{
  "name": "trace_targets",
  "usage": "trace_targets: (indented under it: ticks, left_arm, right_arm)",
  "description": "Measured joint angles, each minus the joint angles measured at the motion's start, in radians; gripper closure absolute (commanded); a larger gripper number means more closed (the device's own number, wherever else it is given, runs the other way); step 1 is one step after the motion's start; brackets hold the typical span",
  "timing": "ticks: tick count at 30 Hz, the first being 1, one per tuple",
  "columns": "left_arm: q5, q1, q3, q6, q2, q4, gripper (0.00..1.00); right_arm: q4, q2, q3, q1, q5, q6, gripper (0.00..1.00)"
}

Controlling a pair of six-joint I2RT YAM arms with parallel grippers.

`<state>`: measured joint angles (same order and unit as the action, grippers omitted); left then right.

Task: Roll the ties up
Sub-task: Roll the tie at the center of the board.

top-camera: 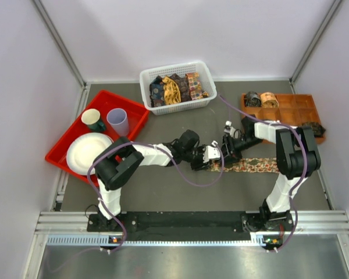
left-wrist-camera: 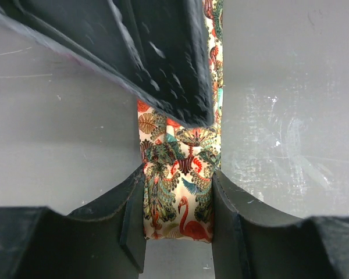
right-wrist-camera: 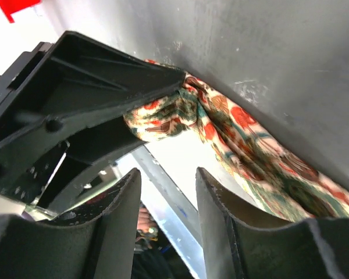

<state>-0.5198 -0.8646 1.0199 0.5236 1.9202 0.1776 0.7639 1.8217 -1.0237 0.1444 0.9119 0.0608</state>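
A cream tie (top-camera: pixel 253 165) with red and teal flamingo motifs lies flat across the table's middle, running rightwards. My left gripper (top-camera: pixel 212 156) holds its left end. In the left wrist view the tie (left-wrist-camera: pixel 177 163) fills the gap between both pads, and the left gripper (left-wrist-camera: pixel 177 215) is shut on it. My right gripper (top-camera: pixel 227 149) hovers just above that same end. In the right wrist view the right gripper (right-wrist-camera: pixel 167 192) stands open with nothing between its fingers, and the tie (right-wrist-camera: pixel 250 157) drapes past on the right, bunched against the left gripper's black body (right-wrist-camera: pixel 87 93).
A white basket (top-camera: pixel 148 78) of unrolled ties stands at the back. An orange tray (top-camera: pixel 291 110) at the back right holds rolled ties (top-camera: pixel 262 99). A red tray (top-camera: pixel 134 107) on the left carries a green mug (top-camera: pixel 93 119), a lilac cup (top-camera: pixel 118 121) and a white plate (top-camera: pixel 88 152).
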Motion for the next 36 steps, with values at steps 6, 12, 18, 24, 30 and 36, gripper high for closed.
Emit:
trace_targets:
  ticks: [6,12,18,24,30,36]
  left_arm:
    - [0.029,-0.018,0.025,0.042,0.000,-0.054,0.68]
    - [0.051,-0.030,0.041,0.071,0.000,-0.086,0.67]
    - [0.060,-0.032,0.055,0.062,0.003,-0.109,0.67]
    - [0.061,-0.034,0.060,0.064,0.004,-0.119,0.63]
    - [0.060,-0.034,0.061,0.070,0.004,-0.121,0.43]
    - [0.028,-0.032,0.021,0.025,-0.006,-0.064,0.28]
  right_arm:
    - [-0.133,0.006,0.052,0.027,0.064,0.092,0.56]
    - [-0.267,0.006,0.056,0.056,0.083,0.173,0.56]
    - [-0.293,0.021,0.082,0.091,0.071,0.193,0.61]
    - [-0.333,0.031,0.100,0.107,0.065,0.215,1.00]
    - [-0.330,0.033,0.100,0.106,0.061,0.209,1.00]
    - [-0.323,0.042,0.100,0.104,0.043,0.204,1.00]
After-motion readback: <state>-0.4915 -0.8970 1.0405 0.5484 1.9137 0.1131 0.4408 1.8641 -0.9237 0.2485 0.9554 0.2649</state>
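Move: The rolled end of the tie sits between the left fingers, right at that hand's point. From the open right hand the roll lies about 5 cm to the left, 1 cm back and some 3 cm lower. The tie's visible flat stretch lies around 7 cm to the right hand's right, 2 cm back and 5 cm lower, while the wooden tray stands about 21 cm to its right and 15 cm farther out. The left fingers keep the roll pinched, almost still, while the right hand, jaws part open, comes in to the left about 4 cm, then sinks some 2 cm, and shuts almost fully on the roll's near edge. Only once the right grip is on do the left fingers open and let go, easing back about 1 cm. ##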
